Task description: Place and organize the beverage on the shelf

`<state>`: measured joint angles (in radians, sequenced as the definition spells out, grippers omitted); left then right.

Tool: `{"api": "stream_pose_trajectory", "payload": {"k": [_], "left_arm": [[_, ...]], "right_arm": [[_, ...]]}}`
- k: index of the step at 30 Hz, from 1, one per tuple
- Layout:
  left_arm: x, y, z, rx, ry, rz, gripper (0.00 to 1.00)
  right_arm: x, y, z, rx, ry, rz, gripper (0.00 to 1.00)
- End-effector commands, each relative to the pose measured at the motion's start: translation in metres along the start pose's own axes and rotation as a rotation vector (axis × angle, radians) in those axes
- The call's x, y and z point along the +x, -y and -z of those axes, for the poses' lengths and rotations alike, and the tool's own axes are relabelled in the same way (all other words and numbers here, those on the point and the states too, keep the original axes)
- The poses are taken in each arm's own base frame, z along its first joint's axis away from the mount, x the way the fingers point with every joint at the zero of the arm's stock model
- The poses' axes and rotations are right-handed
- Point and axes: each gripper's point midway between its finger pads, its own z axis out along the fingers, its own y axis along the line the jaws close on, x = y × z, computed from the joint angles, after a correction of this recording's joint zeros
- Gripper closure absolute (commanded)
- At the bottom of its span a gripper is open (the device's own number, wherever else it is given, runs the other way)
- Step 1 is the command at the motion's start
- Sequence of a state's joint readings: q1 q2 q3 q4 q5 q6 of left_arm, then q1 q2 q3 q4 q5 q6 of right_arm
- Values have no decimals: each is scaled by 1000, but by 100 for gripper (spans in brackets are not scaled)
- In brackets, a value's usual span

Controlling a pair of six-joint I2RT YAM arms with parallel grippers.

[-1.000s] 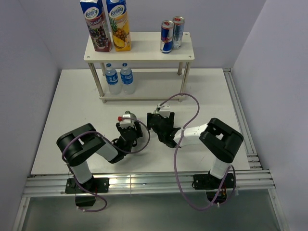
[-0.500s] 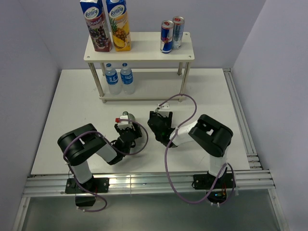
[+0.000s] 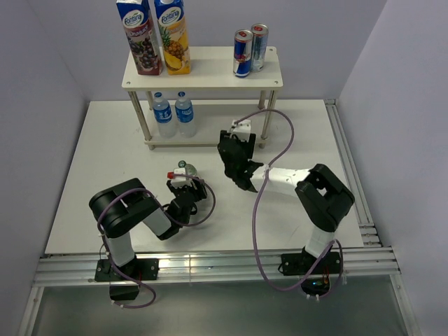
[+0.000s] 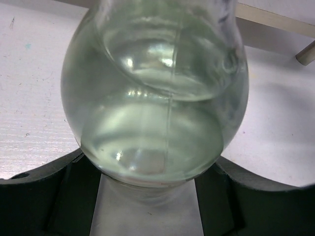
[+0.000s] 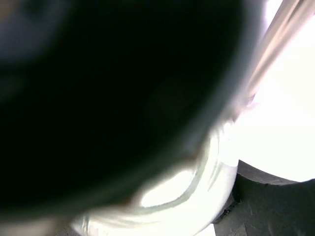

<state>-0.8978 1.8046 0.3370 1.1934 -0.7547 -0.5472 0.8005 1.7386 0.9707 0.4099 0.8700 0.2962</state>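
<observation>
The white shelf (image 3: pixel 210 75) stands at the back. Two juice cartons (image 3: pixel 154 35) and two cans (image 3: pixel 250 50) are on its top board, and two water bottles (image 3: pixel 173 114) on its lower board. My left gripper (image 3: pixel 186 186) is shut on a clear glass bottle (image 3: pixel 185 168) (image 4: pixel 157 98) of pale liquid, low over the table's middle. My right gripper (image 3: pixel 234 150) is near the shelf's front right leg. It is shut on a dark bottle (image 5: pixel 108 98) with a clear bottom that fills the right wrist view.
The shelf's front right leg (image 3: pixel 267 115) is just beyond the right gripper. Purple cables (image 3: pixel 276 140) loop from both arms over the table. A raised rail (image 3: pixel 350 168) runs along the table's right edge. Grey walls enclose the back and sides.
The right gripper has closed on the dark bottle and moved away from the table's middle toward the shelf's right leg. The left gripper and its clear bottle have barely shifted.
</observation>
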Motion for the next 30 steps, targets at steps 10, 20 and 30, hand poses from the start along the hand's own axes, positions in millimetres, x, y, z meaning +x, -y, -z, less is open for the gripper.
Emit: {"api": "stream_pose_trajectory", "payload": {"k": [10, 20, 30], "left_arm": [[30, -10, 5, -3, -92, -24, 100], [39, -6, 1, -4, -105, -42, 100], [41, 1, 0, -6, -107, -68, 100]], "right_arm": [[-91, 11, -91, 123, 139, -156, 100], [-87, 31, -133, 170, 116, -188, 100], [-70, 39, -138, 187, 79, -207, 0]]}}
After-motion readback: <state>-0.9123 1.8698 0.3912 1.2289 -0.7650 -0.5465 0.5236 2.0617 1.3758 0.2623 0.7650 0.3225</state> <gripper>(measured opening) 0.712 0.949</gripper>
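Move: The right hand already holds a green bottle; its spot on the lower shelf lies about 12 cm ahead, 6 cm to the right and some 7 cm below. The nearer water bottle stands about 11 cm ahead and 18 cm left, the other 11 cm ahead and 25 cm left; the right front post is roughly 7 cm ahead, 11 cm right. From the left hand, still gripping its green bottle, that spot is some 18 cm ahead, 22 cm right and slightly above. Right hand carries its green bottle about 12 cm forward and 6 cm right, rising, then lowering before fingers open. ##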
